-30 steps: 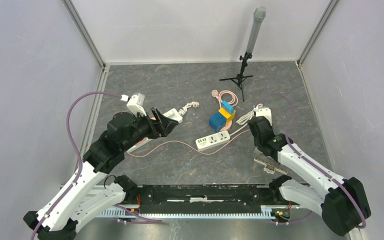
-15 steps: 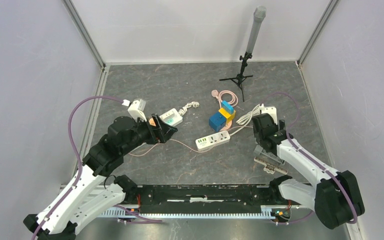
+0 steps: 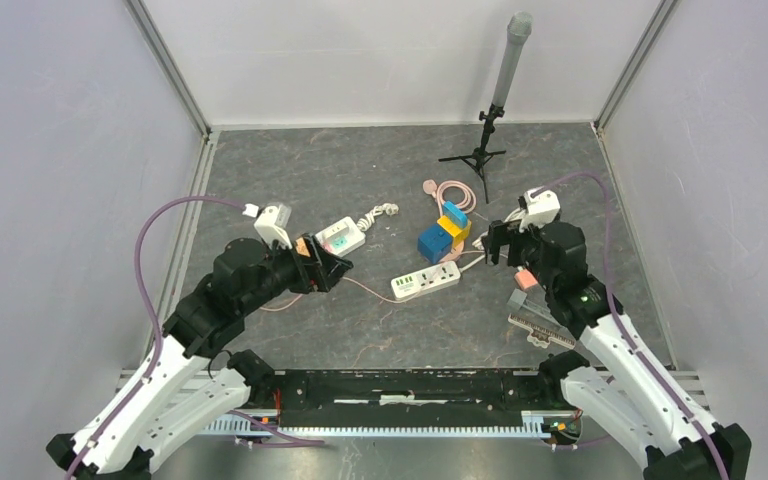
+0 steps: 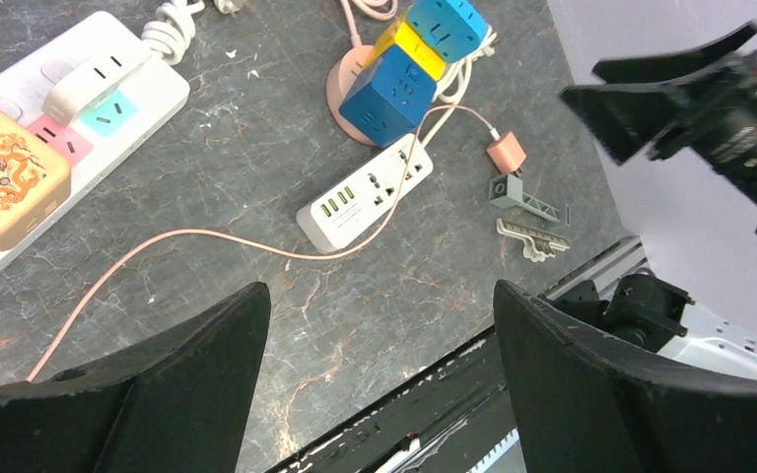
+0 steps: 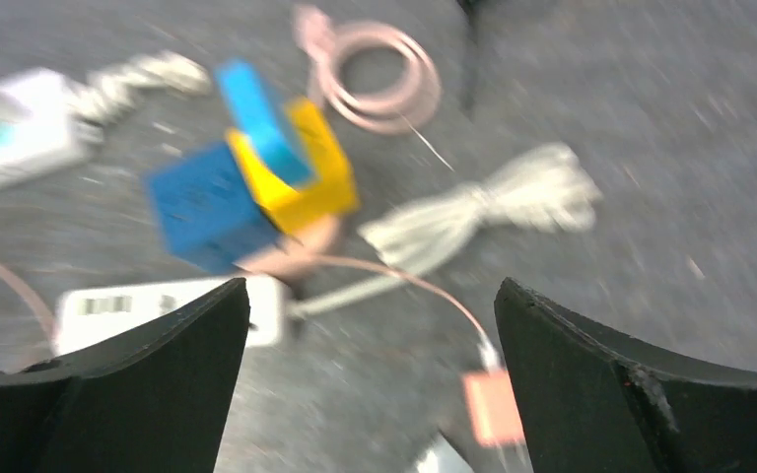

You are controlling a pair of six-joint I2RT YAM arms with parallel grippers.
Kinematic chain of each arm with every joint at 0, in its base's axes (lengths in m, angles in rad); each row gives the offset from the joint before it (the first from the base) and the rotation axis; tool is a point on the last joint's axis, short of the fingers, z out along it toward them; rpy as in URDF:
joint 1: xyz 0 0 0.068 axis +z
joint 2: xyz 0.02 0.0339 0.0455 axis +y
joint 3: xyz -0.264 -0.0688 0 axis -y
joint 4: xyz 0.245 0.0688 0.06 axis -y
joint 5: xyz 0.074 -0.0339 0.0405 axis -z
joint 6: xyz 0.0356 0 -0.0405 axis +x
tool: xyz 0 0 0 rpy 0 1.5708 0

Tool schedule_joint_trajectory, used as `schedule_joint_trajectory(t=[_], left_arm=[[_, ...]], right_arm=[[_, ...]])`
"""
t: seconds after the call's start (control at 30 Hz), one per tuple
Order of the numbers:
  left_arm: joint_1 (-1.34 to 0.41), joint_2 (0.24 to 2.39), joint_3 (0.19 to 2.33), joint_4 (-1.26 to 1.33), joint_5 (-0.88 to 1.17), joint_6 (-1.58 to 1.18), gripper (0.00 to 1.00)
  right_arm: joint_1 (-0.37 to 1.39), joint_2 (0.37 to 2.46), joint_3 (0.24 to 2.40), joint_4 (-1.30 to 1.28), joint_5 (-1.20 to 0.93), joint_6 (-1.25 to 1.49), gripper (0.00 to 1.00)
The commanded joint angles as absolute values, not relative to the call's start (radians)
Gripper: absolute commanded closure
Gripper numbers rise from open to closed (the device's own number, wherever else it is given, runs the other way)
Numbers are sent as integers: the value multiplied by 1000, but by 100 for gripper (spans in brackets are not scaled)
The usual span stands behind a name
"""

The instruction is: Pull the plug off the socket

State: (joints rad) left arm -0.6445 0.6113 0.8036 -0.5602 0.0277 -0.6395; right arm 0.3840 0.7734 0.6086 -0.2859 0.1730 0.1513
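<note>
The pink plug (image 3: 525,279) lies loose on the table on its thin pink cable, in no socket, just right of the white socket strip (image 3: 425,281). My right gripper (image 3: 495,247) hovers above it, open and empty; in the blurred right wrist view the pink plug (image 5: 493,406) sits low between the fingers, apart from them, and the socket strip (image 5: 172,307) is at the left. My left gripper (image 3: 325,262) is open and empty, raised over the left of the table. Its wrist view shows the socket strip (image 4: 365,195) and the pink plug (image 4: 505,153).
A larger white power strip (image 3: 340,236) with a gold adapter (image 4: 5,182) lies by the left gripper. Blue and yellow cube sockets (image 3: 443,232), a coiled pink cable (image 3: 453,192), a bundled white cord (image 3: 495,232), a tripod (image 3: 480,150) and grey comb-like parts (image 3: 538,328) are nearby.
My right gripper has opened wide and lifted back, leaving the pink plug lying on the table. The left arm has drawn slightly toward the near edge.
</note>
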Motion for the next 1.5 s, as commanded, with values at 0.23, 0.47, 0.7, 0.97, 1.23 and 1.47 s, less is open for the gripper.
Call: schedule_joint_trajectory(t=[0.23,0.47,0.7,0.97,1.23,1.47], left_arm=[[-641,693,843,-563,10,-658,9],[-641,692,814,-602,11,-703,8],[-641,670,791,-632,5,-722,6],[-641,658,802,-640,23,-738,6],[-641,704,821,-639,4,-759,6],[-641,787,817,-556,-20,-770,5]], right_arm=[[387,1049,647,250,-216,127,3],[388,1269,733,233,-114,56,11],[388,1397,784,244,-149,72,38],[386,1440,788,274,-202,128,78],[450,1439,756,344,-194,292,82],[530,1441,709,363,-100,460,81]])
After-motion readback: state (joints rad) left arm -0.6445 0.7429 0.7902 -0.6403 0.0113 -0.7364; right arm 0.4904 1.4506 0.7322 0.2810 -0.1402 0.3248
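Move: The light-blue plug on the socket stack lies about 10 cm ahead of my right hand, 10 cm to its left and 6 cm below. The yellow block is 3 cm nearer me than the plug. The dark-blue block is some 6 cm nearer me and 5 cm farther left than the plug, and the pink coil is 4 cm beyond the plug. From my left hand the plug is about 17 cm ahead, 25 cm right and 15 cm below. I swing my open right hand left and up over the table, turning it nearly 20 degrees counter-clockwise. Then I reach forward and down, about 10 cm ahead in all, and close the fingers on the light-blue plug. Keeping that pinch, I drag it 4 cm or so left and slightly back, rolling the wrist left side up. My left hand sinks 5 cm, tipping down, still open. ##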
